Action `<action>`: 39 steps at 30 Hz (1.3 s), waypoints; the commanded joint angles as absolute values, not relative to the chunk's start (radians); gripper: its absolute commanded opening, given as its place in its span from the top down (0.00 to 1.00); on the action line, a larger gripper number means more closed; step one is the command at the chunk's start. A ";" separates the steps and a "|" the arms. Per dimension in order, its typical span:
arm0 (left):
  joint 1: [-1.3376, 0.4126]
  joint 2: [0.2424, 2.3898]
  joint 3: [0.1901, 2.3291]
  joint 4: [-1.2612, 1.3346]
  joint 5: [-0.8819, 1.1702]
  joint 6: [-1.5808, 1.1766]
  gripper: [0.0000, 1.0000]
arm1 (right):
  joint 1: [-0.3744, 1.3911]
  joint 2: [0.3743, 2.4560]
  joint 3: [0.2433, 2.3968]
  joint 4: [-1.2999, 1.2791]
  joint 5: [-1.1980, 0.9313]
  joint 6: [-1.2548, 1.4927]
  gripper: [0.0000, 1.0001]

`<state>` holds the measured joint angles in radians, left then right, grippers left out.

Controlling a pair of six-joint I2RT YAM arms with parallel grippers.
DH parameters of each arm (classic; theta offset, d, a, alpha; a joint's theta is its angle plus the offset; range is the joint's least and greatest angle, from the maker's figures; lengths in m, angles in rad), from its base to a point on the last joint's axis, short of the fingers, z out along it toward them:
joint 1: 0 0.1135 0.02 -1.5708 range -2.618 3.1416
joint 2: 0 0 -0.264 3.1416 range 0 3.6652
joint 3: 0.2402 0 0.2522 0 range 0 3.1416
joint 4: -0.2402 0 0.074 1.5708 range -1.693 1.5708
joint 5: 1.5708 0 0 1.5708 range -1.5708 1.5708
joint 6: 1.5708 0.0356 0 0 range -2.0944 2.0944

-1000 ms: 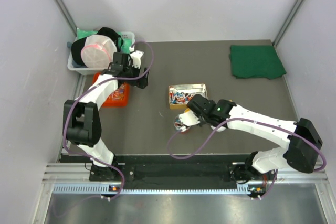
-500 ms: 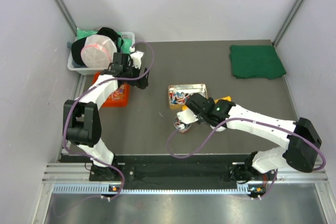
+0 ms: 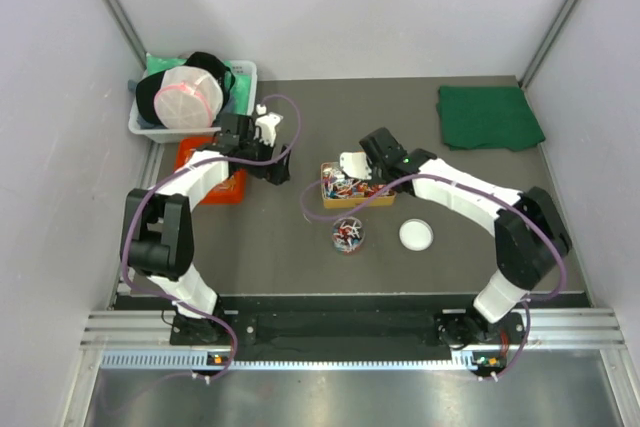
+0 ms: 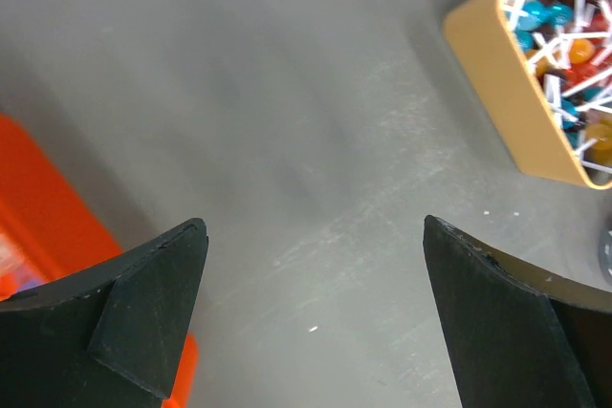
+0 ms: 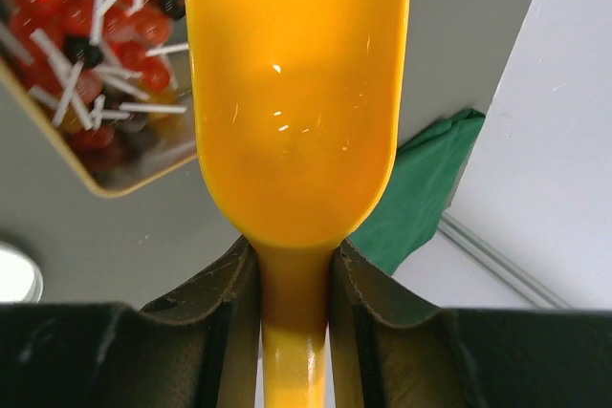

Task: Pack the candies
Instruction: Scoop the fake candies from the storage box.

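Observation:
The candies (image 3: 350,187) fill a gold rectangular tin (image 3: 385,164) at mid-table; in the right wrist view they show as red, dark and white candies (image 5: 91,54). More candies lie in a small round container (image 3: 348,235) in front of the tin. My right gripper (image 3: 356,165) hovers over the tin's right part and, seen as the right gripper (image 5: 296,257), is shut on the handle of an orange scoop (image 5: 296,93), whose bowl looks empty. My left gripper (image 4: 316,317) is open above bare table left of the tin (image 4: 507,93), holding nothing.
A white round lid (image 3: 417,235) lies right of the round container. An orange tray (image 3: 205,187) and a clear bin (image 3: 240,72) of clutter sit at the back left. A folded green cloth (image 3: 490,117) lies at the back right.
My right arm swung the scoop from the round container back over the tin, uncovering the container and the lid. My left gripper shifted slightly right, staying open.

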<state>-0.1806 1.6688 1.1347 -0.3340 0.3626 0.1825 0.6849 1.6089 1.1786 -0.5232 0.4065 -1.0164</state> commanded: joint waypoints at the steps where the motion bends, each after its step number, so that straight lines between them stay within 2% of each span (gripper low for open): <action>1: -0.224 1.644 1.111 -0.255 0.410 0.198 0.01 | 0.657 1.663 1.302 -0.448 0.376 -0.901 1.00; 10: -0.311 1.588 1.058 -0.204 0.400 0.218 0.01 | 0.503 1.701 1.359 -0.466 0.414 -0.669 1.00; 16: -0.345 1.562 1.043 -0.184 0.413 0.222 0.01 | 0.374 1.717 1.330 -0.489 0.315 -0.502 1.00; 32: -0.414 1.580 1.019 -0.170 0.382 0.232 0.01 | 0.292 1.844 1.238 -0.430 0.249 -0.400 1.00; 37: -0.425 1.598 1.025 -0.170 0.351 0.226 0.01 | 0.279 1.858 1.238 -0.434 0.232 -0.394 0.80; 39: -0.429 1.601 1.026 -0.170 0.344 0.227 0.01 | 0.279 1.858 1.239 -0.436 0.230 -0.393 0.78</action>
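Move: Take the held scoop to the bare table about 11 cm right of the right hand, 4 cm forward and some 11 cm below. The candy tray's middle lies 5 cm left and 2 cm back of this hand; the white lid is 8 cm right and 12 cm back. From the left hand, the clear storage box is roughly 14 cm right and 13 cm back, the candy tray 16 cm right and 3 cm back, both about 5 cm lower. Carry the scoop right and slightly forward, away from the candy tray, swinging it about 45 degrees clockwise, then lower it some 9 cm towards the bare table short of the green cloth, keeping the handle gripped. Meanwhile bring the open left gripper about 9 cm right and 5 cm back, towards the candy tray and storage box, turning 15 degrees clockwise. ##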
